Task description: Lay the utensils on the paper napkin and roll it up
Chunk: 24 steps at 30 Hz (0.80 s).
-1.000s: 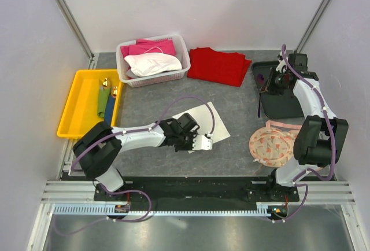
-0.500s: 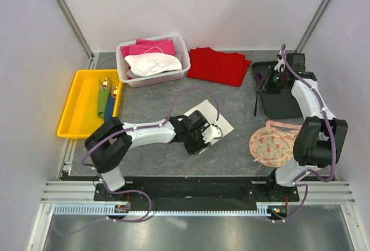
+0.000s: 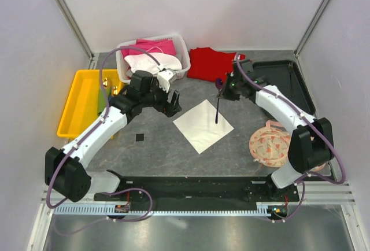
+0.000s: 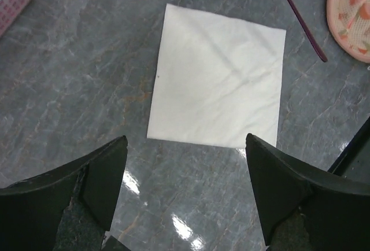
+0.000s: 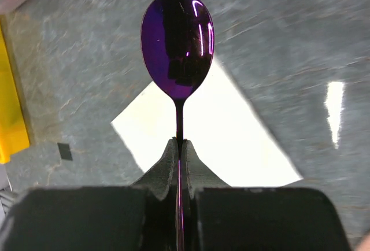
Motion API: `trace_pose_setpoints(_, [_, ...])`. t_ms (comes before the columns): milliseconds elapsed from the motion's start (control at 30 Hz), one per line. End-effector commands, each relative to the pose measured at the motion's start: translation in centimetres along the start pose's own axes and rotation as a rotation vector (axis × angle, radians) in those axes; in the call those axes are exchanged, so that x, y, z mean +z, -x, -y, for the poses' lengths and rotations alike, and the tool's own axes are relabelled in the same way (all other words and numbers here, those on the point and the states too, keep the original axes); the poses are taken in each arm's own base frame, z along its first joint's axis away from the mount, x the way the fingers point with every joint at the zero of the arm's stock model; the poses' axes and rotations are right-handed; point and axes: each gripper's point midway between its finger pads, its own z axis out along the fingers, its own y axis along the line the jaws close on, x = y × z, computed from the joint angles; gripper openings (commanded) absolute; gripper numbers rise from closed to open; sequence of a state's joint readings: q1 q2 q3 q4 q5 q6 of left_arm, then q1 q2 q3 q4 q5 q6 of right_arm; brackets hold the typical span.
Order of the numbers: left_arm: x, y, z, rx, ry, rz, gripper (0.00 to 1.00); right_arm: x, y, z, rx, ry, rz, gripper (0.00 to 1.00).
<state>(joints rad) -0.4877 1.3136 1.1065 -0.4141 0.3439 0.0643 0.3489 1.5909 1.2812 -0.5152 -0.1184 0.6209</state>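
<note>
The paper napkin lies flat on the grey table, and the left wrist view shows it just beyond my open fingers. My left gripper is open and empty, hovering to the napkin's left, near the basket. My right gripper is shut on the purple spoon. The spoon is above the napkin's far right part, with its bowl sticking out past the fingertips. Gold utensils rolled in green and blue napkins lie in the yellow tray, partly hidden by my left arm.
A white basket of pink and white cloth stands at the back. A red cloth lies beside it, and a black tray is at the back right. A patterned cloth item sits right of the napkin. A small black square lies to its left.
My left gripper opened, left the napkin flat and drew back left toward the basket. My right arm carried the purple spoon from the black tray to above the napkin.
</note>
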Motion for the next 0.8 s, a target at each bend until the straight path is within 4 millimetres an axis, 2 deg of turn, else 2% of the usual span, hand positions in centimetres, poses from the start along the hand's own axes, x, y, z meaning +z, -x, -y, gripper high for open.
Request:
trace_pose_setpoints(0, [0.3, -3.7, 0.9, -0.111, -0.031, -0.055, 0.89, 1.9, -1.7, -2.6, 0.001, -0.059, 0.046, 0.00])
trace_pose_setpoints(33, [0.4, -3.8, 0.9, -0.122, -0.029, -0.049, 0.89, 2.3, -2.2, -3.0, -0.018, -0.067, 0.043, 0.00])
trace_pose_setpoints(67, [0.5, -3.8, 0.8, -0.133, -0.028, -0.039, 0.89, 3.3, -3.5, -3.3, -0.045, -0.080, 0.019, 0.00])
trace_pose_setpoints(167, [0.6, -3.4, 0.3, -0.164, -0.016, -0.024, 0.89, 5.3, -5.0, -2.7, -0.055, -0.131, -0.002, 0.00])
trace_pose_setpoints(267, [0.6, -3.1, -0.1, -0.186, -0.010, -0.008, 0.89, 6.8, -5.6, -2.1, -0.045, -0.160, -0.013, 0.00])
trace_pose_setpoints(567, [0.6, -3.0, -0.6, -0.201, -0.009, -0.001, 0.89, 9.6, -5.8, -2.8, -0.038, -0.173, -0.005, 0.00])
trace_pose_setpoints(767, [0.8, -3.1, -0.8, -0.211, -0.011, -0.002, 0.89, 10.8, -6.1, -2.3, -0.031, -0.199, -0.012, 0.00])
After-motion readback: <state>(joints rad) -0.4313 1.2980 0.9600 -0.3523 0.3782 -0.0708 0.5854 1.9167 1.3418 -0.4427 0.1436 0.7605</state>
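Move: Below and to the left of the right hand, which already holds the purple spoon with its bowl pointing outward, the napkin's middle lies about 7 cm left, 5 cm back and 15 cm down. The red cloth is some 24 cm straight ahead of that hand, and the floral mat roughly 30 cm to its right and 15 cm back. From the empty left hand, the napkin's middle is about 13 cm right, 3 cm ahead and 20 cm below. Carrying the purple spoon in over the napkin, the right hand swings about 7 cm left, dipping slightly back, then sinks some 11 cm in all towards the napkin and eases forward again by 2–3 cm. Its fingers stay shut on the handle and tilt about 10 degrees steeper. The open left hand backs off a little and settles some 4 cm lower, beside the napkin. ##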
